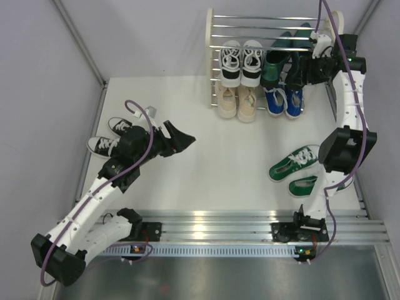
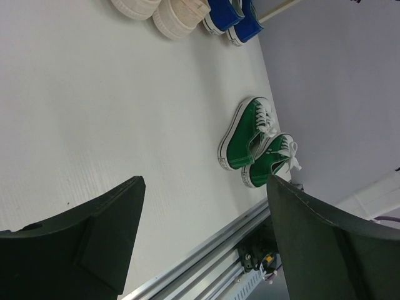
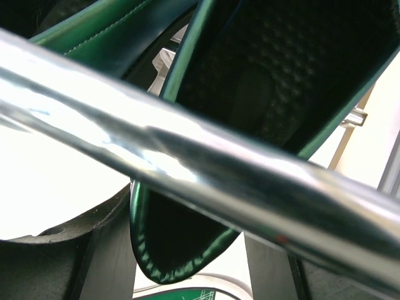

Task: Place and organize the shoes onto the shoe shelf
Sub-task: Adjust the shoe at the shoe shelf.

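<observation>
The shoe shelf (image 1: 210,56) stands at the back right. It holds black-and-white sneakers (image 1: 242,61), beige lace-ups (image 1: 237,100), blue sneakers (image 1: 284,100) and dark green dress shoes (image 1: 275,65). My right gripper (image 1: 299,70) reaches into the shelf. In the right wrist view a chrome bar (image 3: 219,169) crosses in front, and the right gripper (image 3: 187,262) is shut on a dress shoe's heel (image 3: 181,250). Green sneakers (image 1: 300,169) (image 2: 250,140) lie on the table at the right. Another black-and-white pair (image 1: 109,134) sits at the left. My left gripper (image 1: 184,139) (image 2: 206,184) hovers open and holds nothing.
An aluminium rail (image 1: 212,225) (image 2: 206,262) runs along the table's near edge, carrying both arm bases. Grey walls close in the table at the back and on both sides. The beige lace-ups (image 2: 169,12) and blue sneakers (image 2: 231,19) show at the top of the left wrist view.
</observation>
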You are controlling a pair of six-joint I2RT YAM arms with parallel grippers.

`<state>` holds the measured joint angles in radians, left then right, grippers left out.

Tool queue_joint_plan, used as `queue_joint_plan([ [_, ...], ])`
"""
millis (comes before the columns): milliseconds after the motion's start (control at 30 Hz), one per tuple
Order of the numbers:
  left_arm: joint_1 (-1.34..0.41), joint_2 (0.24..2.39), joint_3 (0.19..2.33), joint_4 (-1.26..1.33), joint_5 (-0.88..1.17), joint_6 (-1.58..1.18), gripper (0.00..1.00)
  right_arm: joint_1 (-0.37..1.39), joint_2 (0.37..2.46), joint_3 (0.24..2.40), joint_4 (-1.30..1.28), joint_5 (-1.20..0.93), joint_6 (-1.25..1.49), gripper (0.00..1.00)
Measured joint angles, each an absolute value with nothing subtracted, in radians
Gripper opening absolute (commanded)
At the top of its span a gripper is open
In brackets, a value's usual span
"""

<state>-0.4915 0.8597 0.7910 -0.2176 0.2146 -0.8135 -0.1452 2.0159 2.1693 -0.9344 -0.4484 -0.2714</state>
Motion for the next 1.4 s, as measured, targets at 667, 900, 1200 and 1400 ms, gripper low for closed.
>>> queue_joint_plan([
  [667, -0.492, 0.860, 0.791, -0.218, 0.221, -0.813, 0.84, -0.098, 1.997, 2.153, -0.924, -0.280, -0.215, 0.67],
  [900, -0.492, 0.860, 0.791, -0.217, 0.221, -0.813, 0.84, -0.091, 1.997, 2.133, -0.921, -0.257, -0.242, 0.94],
  [1200, -0.492, 0.870, 0.797, -0.216, 0.226, -0.808, 0.84, -0.115, 1.946, 2.122, -0.977, -0.354, -0.287, 0.99],
  [1400, -0.492, 0.984, 0.904, -0.210, 0.226, -0.765, 0.83, -0.191, 1.800, 2.121, -1.008, -0.551, -0.337, 0.99],
])
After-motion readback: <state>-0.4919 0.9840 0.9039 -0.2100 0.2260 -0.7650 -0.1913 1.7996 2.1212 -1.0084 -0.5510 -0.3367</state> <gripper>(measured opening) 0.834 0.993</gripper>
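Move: At the heel of the right green shoe, the right hand already has its fingers closed, with the middle of that shoe about 10 cm ahead, 2 cm to the right and roughly level. The left green shoe's middle is some 9 cm left and 9 cm ahead; a blue shoe sits on the tier below, about 6 cm ahead, 2 cm left and 15 cm down. From the left hand, the right green shoe is about 36 cm ahead and 52 cm right, near its height. Keeping its grip on the heel, the right hand nearly stays in place and twists a few degrees clockwise while rolling its left side down; then the fingers open wide and let go, and the hand pulls back about 6 cm and rises some 8 cm, away from the shoe. Late on, the open left hand starts forward, up and to the right, about 3 cm. ##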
